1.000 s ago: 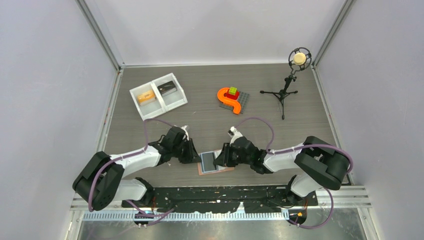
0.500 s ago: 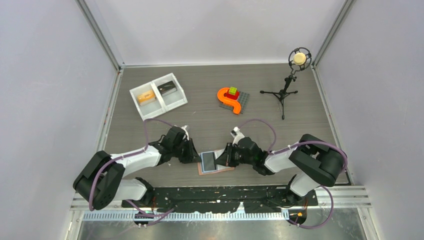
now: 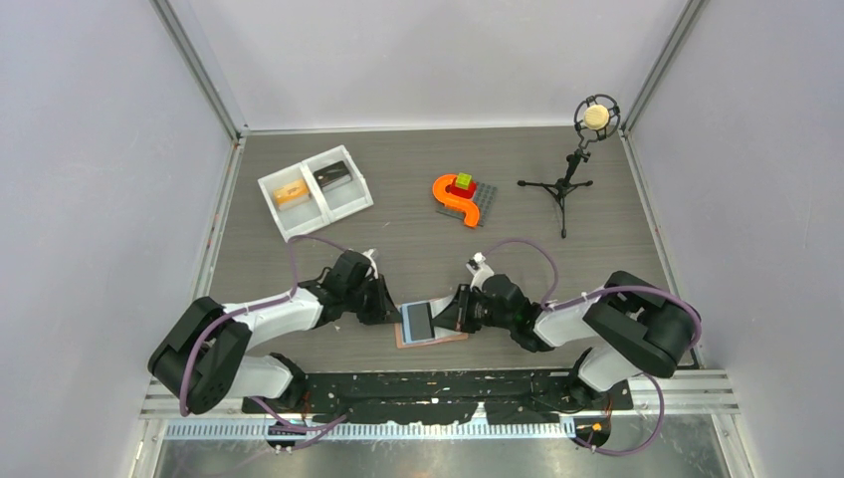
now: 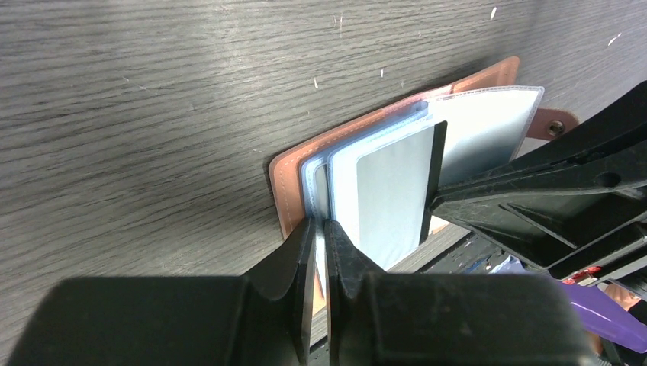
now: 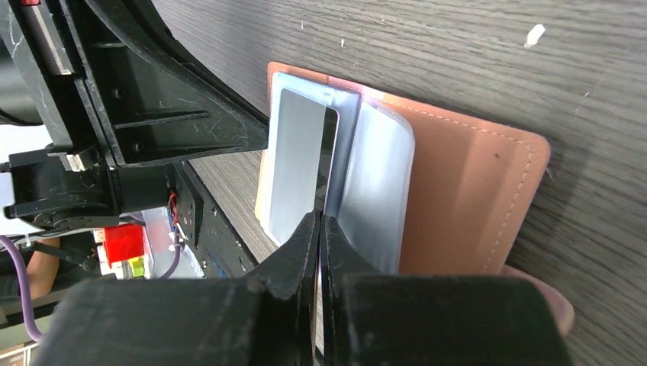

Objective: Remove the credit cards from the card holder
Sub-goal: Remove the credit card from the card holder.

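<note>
The card holder (image 3: 430,341) lies spread at the table's near edge, salmon-brown outside (image 5: 458,198) with pale blue clear pockets (image 4: 488,130). My left gripper (image 3: 395,312) comes in from the left and is shut on the holder's pocket leaves at their left edge (image 4: 321,229). From the right, my right gripper (image 3: 455,312) is shut on a thin credit card (image 5: 294,164) with a grey face and a dark edge. The card (image 4: 393,191) stands tilted up between the two grippers, partly out of its pocket. Any other credit cards are hidden.
A white two-compartment tray (image 3: 316,191) sits at the back left with an item in each half. An orange S-shaped toy on a grey plate (image 3: 460,197) is at the back centre. A microphone on a tripod (image 3: 569,174) stands back right. The black base rail (image 3: 438,383) borders the holder.
My right gripper has shut on the card and moved only slightly up and to the right. The left gripper has stayed clamped in place.
</note>
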You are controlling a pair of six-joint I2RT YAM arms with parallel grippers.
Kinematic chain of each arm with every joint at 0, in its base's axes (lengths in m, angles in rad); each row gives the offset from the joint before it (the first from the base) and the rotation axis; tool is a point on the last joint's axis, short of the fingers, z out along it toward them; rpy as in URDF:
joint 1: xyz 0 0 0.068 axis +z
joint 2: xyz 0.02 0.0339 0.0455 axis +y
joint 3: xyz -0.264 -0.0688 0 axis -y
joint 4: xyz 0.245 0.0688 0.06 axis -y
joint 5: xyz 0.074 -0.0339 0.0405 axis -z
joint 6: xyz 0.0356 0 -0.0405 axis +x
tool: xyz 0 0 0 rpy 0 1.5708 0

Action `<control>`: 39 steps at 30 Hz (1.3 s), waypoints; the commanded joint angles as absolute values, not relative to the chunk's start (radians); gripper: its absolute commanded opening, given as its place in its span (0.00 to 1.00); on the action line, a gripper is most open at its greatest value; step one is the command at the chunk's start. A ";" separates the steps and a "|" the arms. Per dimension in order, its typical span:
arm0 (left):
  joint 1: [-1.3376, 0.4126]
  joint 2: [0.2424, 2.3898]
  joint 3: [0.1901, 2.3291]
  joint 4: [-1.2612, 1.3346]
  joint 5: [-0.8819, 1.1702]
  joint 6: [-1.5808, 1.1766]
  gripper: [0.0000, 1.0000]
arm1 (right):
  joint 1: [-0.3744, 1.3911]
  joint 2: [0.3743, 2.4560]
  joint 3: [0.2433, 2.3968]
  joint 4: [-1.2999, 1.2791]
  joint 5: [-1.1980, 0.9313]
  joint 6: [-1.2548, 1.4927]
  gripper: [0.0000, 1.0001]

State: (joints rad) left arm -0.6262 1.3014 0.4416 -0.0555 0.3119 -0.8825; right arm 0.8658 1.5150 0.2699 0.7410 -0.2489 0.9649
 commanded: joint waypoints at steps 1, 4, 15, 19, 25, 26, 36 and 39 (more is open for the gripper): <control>-0.631 1.331 0.441 -0.130 0.232 -0.855 0.10 | 0.853 1.466 0.258 0.724 -0.253 0.941 0.05; -0.631 1.334 0.442 -0.136 0.227 -0.853 0.10 | 0.840 1.448 0.249 0.707 -0.254 0.940 0.05; -0.631 1.316 0.445 -0.150 0.222 -0.850 0.10 | 0.800 1.300 0.241 0.555 -0.255 0.907 0.05; -0.631 1.322 0.450 -0.151 0.225 -0.848 0.10 | 0.791 1.228 0.248 0.477 -0.240 0.891 0.05; -0.633 1.297 0.459 -0.141 0.241 -0.850 0.11 | 0.779 1.137 0.266 0.368 -0.223 0.865 0.05; -0.633 1.287 0.461 -0.140 0.246 -0.850 0.13 | 0.777 1.128 0.269 0.345 -0.220 0.863 0.05; -0.641 1.193 0.568 -0.234 0.269 -0.817 0.35 | 0.773 1.013 0.344 0.223 -0.226 0.803 0.05; -0.641 1.151 0.616 -0.287 0.265 -0.816 0.41 | 0.773 0.984 0.378 0.189 -0.208 0.683 0.05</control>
State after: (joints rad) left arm -0.6357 1.2198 0.5301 -0.2089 0.2790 -0.8467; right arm 0.7769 1.0344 0.3016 0.2234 -0.2302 0.8238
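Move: The dark card, still in its clear sleeve, has its right edge between the right fingertips; its middle lies some 3 cm to that hand's left, about level fore and aft, and 1 cm below. The open card holder's middle is just 1 cm left and 2 cm below, and the orange toy about 27 cm ahead and 6 cm right. From the left fingertips, nearly shut at the holder's left sleeve edge, the card's middle is about 4 cm to the right, level. Keeping its shut pinch on the dark card's right edge, the right hand draws the card out of the sleeve to the right and then increasingly upward, ending about 4.5 cm right and 5 cm higher, with only a slight tilt of the wrist. The left hand stays almost still at the left sleeve edge, pinching it to hold the holder back, until late in the pull, when its fingers open, let go of the edge and it rises some 3 cm clear. ##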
